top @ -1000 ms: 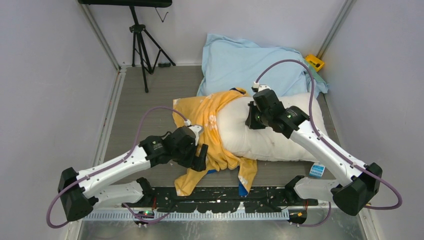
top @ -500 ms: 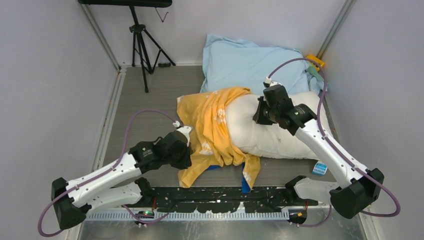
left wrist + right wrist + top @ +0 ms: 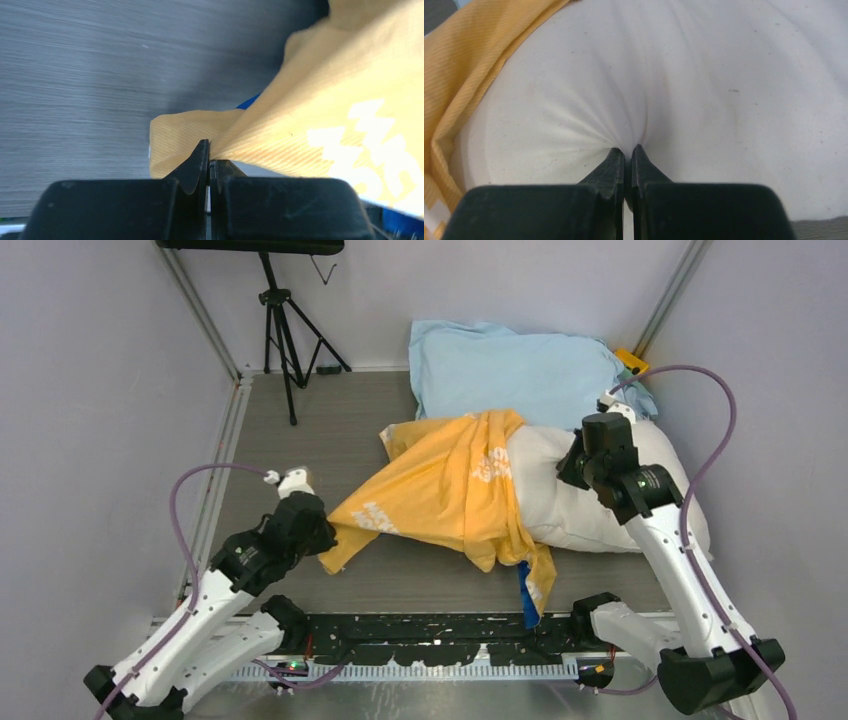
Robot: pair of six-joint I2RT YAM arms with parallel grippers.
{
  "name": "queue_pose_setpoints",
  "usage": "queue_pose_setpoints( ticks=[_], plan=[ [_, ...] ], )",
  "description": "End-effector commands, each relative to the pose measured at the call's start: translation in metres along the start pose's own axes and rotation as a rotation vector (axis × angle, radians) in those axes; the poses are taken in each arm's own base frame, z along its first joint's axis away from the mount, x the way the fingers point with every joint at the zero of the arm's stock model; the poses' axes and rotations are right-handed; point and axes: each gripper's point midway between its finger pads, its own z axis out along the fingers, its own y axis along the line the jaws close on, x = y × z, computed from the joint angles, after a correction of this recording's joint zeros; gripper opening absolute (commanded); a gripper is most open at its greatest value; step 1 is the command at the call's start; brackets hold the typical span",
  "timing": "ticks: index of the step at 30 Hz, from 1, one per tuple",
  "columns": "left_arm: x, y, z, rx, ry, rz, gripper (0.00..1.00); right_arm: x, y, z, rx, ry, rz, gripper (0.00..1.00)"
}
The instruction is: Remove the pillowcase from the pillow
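Observation:
The orange-yellow pillowcase [image 3: 450,490] stretches leftward from the white pillow [image 3: 600,500], still wrapping the pillow's left end. My left gripper [image 3: 322,537] is shut on the pillowcase's left corner; in the left wrist view the fabric [image 3: 300,115] is pinched between the jaws of the left gripper [image 3: 208,150], with white print and blue edging showing. My right gripper [image 3: 572,465] is shut on a pinch of the pillow's cover; puckers in the pillow [image 3: 704,80] radiate from the right gripper [image 3: 628,150], and the pillowcase [image 3: 469,65] lies at the left.
A pale light-blue cushion [image 3: 510,370] lies behind the pillow against the back wall. A tripod [image 3: 285,330] stands at the back left. A small yellow object [image 3: 632,362] sits at the back right corner. Walls close in on both sides.
The left gripper closed on the pillowcase and pulled it left, stretching it out. The right gripper moved right with the pillow, baring more white.

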Motion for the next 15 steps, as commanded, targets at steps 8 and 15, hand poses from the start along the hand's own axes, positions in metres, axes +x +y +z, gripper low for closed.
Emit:
queue_pose_setpoints(
  ticks=[8,15],
  plan=[
    [-0.085,0.089,0.017,-0.275,-0.203,-0.472,0.0,-0.083,-0.063,-0.075,0.228,-0.516,0.234,0.0],
    [-0.099,0.146,0.019,-0.384,-0.25,-0.824,0.0,-0.087,-0.091,-0.106,0.306,-0.644,0.336,0.0]
  ],
)
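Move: The left hand grips the pillowcase's loose left end; the case's middle lies about 29 cm to the right and 9 cm ahead, a little below it. The right hand pinches the pillow: the pillow's middle is some 8 cm to the right, 2 cm back and 7 cm below, and the pillowcase's middle some 23 cm left and 4 cm back. The blue pillow lies about 8 cm left and 24 cm ahead of this hand. Both shut grippers draw apart: the left keeps its pinch on the pillowcase end and hauls it left, away from the pillow, by about 15 cm and roughly 6 cm forward at nearly steady height, swinging some 45 degrees counter-clockwise. Meanwhile the right keeps its hold on the pillow's cloth and pulls against this, going right about 7 cm while rising and drawing back, its fingers tipping up a little and turning clockwise. ##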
